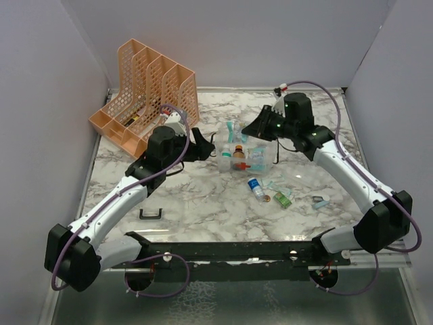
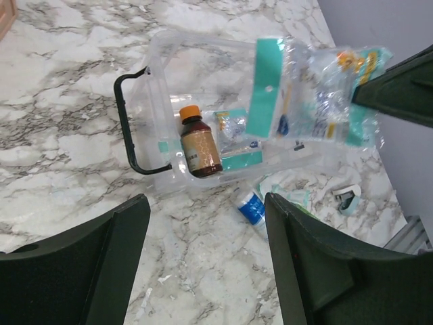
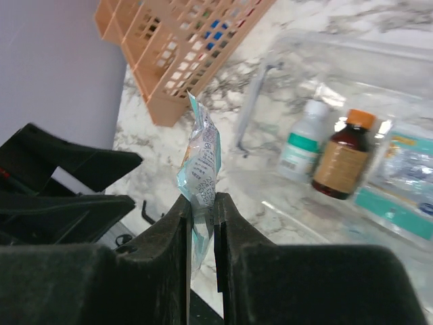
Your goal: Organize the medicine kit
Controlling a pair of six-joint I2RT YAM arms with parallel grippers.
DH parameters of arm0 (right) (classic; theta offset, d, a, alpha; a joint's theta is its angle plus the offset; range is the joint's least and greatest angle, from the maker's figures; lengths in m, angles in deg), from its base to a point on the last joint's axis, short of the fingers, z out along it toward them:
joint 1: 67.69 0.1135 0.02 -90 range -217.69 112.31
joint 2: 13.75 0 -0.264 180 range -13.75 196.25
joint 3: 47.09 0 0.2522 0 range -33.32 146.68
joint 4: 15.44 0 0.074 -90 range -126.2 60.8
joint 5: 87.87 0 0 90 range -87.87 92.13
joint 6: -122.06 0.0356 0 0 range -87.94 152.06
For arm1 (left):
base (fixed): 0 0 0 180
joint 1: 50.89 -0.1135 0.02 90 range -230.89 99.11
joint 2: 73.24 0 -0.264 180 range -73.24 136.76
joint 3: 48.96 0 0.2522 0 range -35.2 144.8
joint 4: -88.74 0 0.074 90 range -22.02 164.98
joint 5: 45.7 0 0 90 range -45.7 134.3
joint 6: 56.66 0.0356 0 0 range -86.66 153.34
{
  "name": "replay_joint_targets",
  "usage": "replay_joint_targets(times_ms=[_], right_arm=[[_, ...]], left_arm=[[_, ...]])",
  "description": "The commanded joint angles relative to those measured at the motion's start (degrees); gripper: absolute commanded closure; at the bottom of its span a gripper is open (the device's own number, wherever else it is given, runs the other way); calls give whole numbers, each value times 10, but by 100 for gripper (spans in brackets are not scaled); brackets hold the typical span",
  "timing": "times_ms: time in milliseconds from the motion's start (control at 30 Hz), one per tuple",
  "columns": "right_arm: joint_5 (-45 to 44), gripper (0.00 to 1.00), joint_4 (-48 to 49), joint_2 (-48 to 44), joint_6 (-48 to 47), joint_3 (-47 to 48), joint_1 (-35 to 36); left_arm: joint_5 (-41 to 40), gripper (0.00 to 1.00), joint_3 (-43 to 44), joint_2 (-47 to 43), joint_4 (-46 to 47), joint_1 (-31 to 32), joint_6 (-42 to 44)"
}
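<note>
The medicine kit (image 1: 270, 161) is a clear box with a black handle (image 2: 132, 122), lying open in the middle of the table. Inside it are a brown bottle with an orange cap (image 2: 198, 145), a white bottle with a teal label (image 3: 301, 145) and flat packets. My right gripper (image 3: 201, 203) is shut on a teal and clear packet (image 3: 203, 152), holding it just above the kit's far side (image 1: 233, 130). My left gripper (image 2: 206, 264) stands open over bare marble left of the kit (image 1: 203, 143), with nothing between its fingers.
An orange mesh file rack (image 1: 145, 95) stands at the back left. Loose items lie in front and to the right of the kit: a small blue-labelled bottle (image 1: 256, 187), a green packet (image 1: 282, 199) and a white-teal piece (image 1: 321, 201). A black handle piece (image 1: 150, 214) lies front left.
</note>
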Motion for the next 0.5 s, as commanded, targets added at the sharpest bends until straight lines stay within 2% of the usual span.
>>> replay_joint_targets(times_ms=[0,233,467], right_arm=[[-36,94,-75,-36,-39,17,-53],[-100,94,-174,-27,-52,30,-74],[-96,94,-188,22,-67,46,-73]], left_arm=[[-56,28,-20,-31,-17,0,8],[-61,28,-42,-37,-16,1,10],[-51,28,-28,-9,-12,1,16]])
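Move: Held in the right hand is a teal-edged pouch. The clear box's right end lies about 10 cm to that hand's right, 4 cm ahead and 14 cm below. Inside the box, the first pouch sits some 5 cm to the right and level; the brown bottle is 2 cm left and 1 cm ahead, with the white bottle 4 cm left of it. From the left hand, the box's right end is about 22 cm right and 6 cm ahead. Swinging about 8 cm to the right, quickly at first and then slowing as it sinks some 3.5 cm, the right hand carries the still-pinched pouch over the clear box towards its right end. Its wrist turns clockwise and tips down, each about 10 degrees, while its left side rolls down. The left hand, already empty and open, drifts 2 cm left and 2.5 cm down, away from the box. ##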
